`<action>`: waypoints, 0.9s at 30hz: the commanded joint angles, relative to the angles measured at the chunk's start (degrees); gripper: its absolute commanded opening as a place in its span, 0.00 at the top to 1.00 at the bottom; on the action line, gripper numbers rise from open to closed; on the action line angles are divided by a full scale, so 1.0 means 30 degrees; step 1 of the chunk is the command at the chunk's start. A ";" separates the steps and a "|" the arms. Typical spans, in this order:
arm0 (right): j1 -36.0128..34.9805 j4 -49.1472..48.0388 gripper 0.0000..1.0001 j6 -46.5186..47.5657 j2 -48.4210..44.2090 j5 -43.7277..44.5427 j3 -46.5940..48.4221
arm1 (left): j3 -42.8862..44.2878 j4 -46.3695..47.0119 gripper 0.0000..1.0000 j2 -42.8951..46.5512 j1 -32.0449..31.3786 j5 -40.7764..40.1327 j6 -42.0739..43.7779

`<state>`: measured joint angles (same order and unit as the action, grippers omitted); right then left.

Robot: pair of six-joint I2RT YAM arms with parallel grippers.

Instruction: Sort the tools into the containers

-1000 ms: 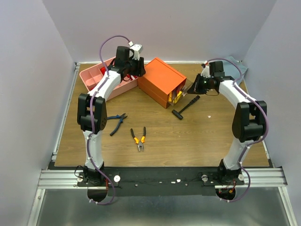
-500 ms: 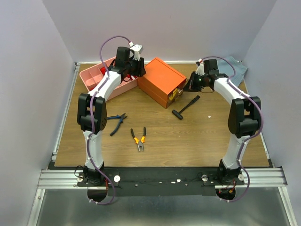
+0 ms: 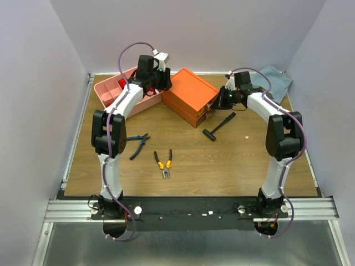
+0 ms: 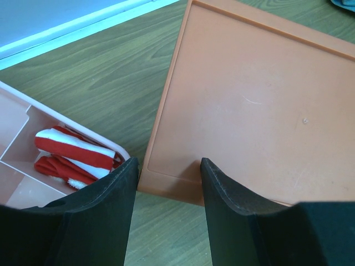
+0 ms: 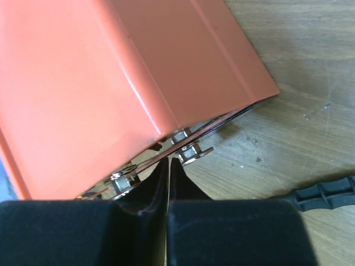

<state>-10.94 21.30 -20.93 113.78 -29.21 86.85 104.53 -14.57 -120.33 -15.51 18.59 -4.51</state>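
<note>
The orange box stands at the back middle, and the pink tray lies to its left. My left gripper is part shut with the box's left corner between its fingers, beside the tray. My right gripper is shut, its tips against the clear drawer front of the box. A black hammer lies just right of the box. Blue-handled pliers and orange-handled pliers lie on the table nearer the bases.
A red-and-white striped item lies in one tray compartment. A blue-grey cloth is bunched in the back right corner. The hammer's handle shows close to the right fingers. Walls enclose the table on three sides.
My right gripper has swung left from the back right to the box's drawer face, and the clear drawer sticks out less. The left arm has stayed put.
</note>
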 commanded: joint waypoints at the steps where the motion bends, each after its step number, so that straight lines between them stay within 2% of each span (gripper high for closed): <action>1: -0.0309 0.0453 0.87 0.1956 0.0044 0.0038 0.0465 | -0.0713 -0.0945 0.44 -0.0055 -0.0866 0.0074 0.0332; 7: -0.0191 0.1717 0.86 0.5533 -0.1332 0.2383 -0.1553 | -0.0595 -0.1091 0.44 0.0121 -0.0866 -0.0044 0.0538; 8: -0.0220 0.1864 0.77 0.5975 -0.1508 0.2239 -0.1963 | -0.0625 -0.1091 0.44 0.0179 -0.0866 -0.0015 0.0509; 11: -0.0221 0.2829 0.60 0.7997 -0.2123 0.1450 -0.2318 | -0.0770 -0.1091 0.44 0.0267 -0.0866 -0.0015 0.0392; 15: -0.0191 0.3680 0.49 1.0953 -0.2681 0.0102 -0.2407 | -0.0859 -0.1150 0.44 0.0355 -0.0924 -0.0015 0.0333; 20: -0.0221 0.7309 0.42 1.8041 -0.1135 -0.1774 0.0255 | -0.0859 -0.1209 0.43 0.0559 -0.0954 0.0014 0.0303; 24: -0.0220 0.9594 0.43 2.3487 -0.0077 -0.2565 0.1780 | -0.0830 -0.1296 0.43 0.0648 -0.0954 0.0044 0.0333; 25: -0.0192 1.0933 0.43 2.6110 0.0187 -0.2799 0.2102 | -0.0859 -0.1325 0.43 0.0677 -0.0954 0.0073 0.0333; 27: -0.0250 1.1908 0.43 2.8090 0.0772 -0.2947 0.2981 | -0.0859 -0.1413 0.43 0.0765 -0.0954 0.0015 0.0449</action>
<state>-11.31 44.16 38.63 111.66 -33.45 90.89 103.59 -13.87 -119.59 -16.12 16.97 -3.86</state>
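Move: The hammer's middle lies some 6 cm back from the right hand and about 1 cm to its right, roughly 9 cm below. The box's drawer front is about 4 cm to this hand's left and 3 cm below, level with it fore and aft; the orange box centres around 4 cm ahead and 10 cm left. From the left hand, the hammer is about 15 cm back, 25 cm right and 16 cm below. Take the right gripper off the shut drawer's front, drawing it back about 5 cm and some 3 cm right to come over the hammer's handle; let it dip about 3 cm on the way, then rise most of that again. Open the closed fingers to a bit over half while rolling the wrist some 45 degrees counter-clockwise. Stay clear above the hammer. ##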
